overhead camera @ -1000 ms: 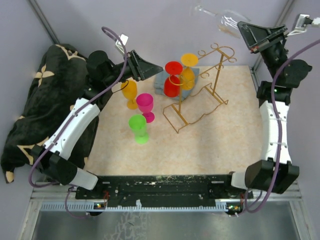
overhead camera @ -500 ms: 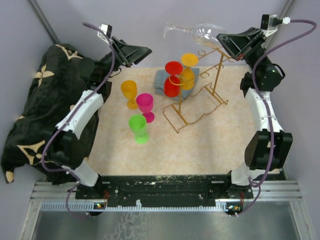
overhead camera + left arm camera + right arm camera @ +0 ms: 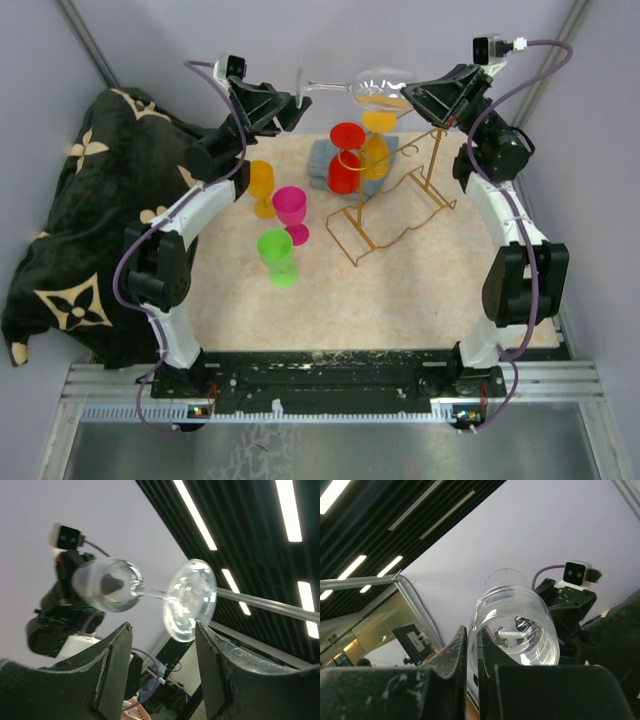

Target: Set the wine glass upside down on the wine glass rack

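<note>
A clear wine glass (image 3: 372, 88) lies sideways in the air at the back, with its foot (image 3: 301, 85) pointing left. My right gripper (image 3: 412, 96) is shut on the bowl's rim, one finger inside and one outside; the bowl is in the middle of the right wrist view (image 3: 514, 625). My left gripper (image 3: 290, 106) is open just below the foot. In the left wrist view the foot (image 3: 190, 600) hangs just above the gap between my spread fingers (image 3: 119, 665). The gold wire wine glass rack (image 3: 400, 205) stands below with a red glass (image 3: 347, 158) and an orange glass (image 3: 377, 140) on it.
An orange glass (image 3: 259, 185), a pink glass (image 3: 291, 212) and a green glass (image 3: 277, 256) stand on the mat left of the rack. A grey-blue cloth (image 3: 322, 160) lies behind the rack. A black patterned cloth (image 3: 70, 210) covers the left side.
My right arm has swung the clear glass left and lower, over the rack's back. My left arm has risen and turned so that its open gripper is under the glass's foot.
</note>
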{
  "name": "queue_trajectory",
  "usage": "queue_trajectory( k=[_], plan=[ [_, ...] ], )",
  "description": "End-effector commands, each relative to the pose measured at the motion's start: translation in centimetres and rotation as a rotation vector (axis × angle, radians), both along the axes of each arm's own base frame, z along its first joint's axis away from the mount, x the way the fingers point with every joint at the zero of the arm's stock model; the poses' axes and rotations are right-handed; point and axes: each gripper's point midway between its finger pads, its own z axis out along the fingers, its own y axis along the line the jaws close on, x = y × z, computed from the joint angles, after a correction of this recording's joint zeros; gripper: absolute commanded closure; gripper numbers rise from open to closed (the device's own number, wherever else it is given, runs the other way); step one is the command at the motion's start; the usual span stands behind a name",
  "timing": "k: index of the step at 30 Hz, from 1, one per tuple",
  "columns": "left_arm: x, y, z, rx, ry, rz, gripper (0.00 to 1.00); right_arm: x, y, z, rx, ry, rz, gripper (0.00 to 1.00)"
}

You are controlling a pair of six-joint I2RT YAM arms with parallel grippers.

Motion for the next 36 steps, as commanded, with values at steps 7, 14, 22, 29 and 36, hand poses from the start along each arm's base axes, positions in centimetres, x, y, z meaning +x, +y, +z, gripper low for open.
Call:
queue_trajectory(
  k=[7,14,22,29,36],
  plan=[
    [-6.8,2.6,3.7,-0.179,-0.132,-0.124,0.44,-3.4,0.1,1.7,0.057,-0.227,0.034,1.0],
    [-7.1,2.7,3.9,-0.194,-0.122,-0.133,0.57,-3.8,0.6,1.5,0.063,-0.227,0.063,1.0],
    [-7.2,2.9,4.5,-0.206,-0.13,-0.135,0.62,-4.4,1.1,1.0,0.051,-0.22,0.073,1.0],
    [-7.3,3.0,4.6,-0.208,-0.128,-0.135,0.98,-4.7,1.1,0.5,0.048,-0.21,0.067,1.0],
    [-7.8,3.1,5.1,-0.208,-0.144,-0.127,1.0,-4.2,1.1,-0.1,0.042,-0.193,0.06,1.0]
  ],
)
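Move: The foot of the clear wine glass stands at the left end of its level stem, about 4 cm back of the left hand's open fingers, 3 cm to their right and 5 cm above. The right hand, fingers shut on the bowl's rim, has that foot some 17 cm to its left and 2 cm up. Down on the rack, about 34 cm below the left hand and 8 cm ahead, hang the yellow glass, 16 cm right, and the red glass, 10 cm right. The wine glass's foot is taken by its edge: the left hand moves back about 4 cm and up some 3 cm, its fingers tilting a little more upward, and closes from over half open to nearly shut, pinching the edge. The right hand keeps its hold on the bowl's rim while bringing the glass about 2 cm forward, down and left. ##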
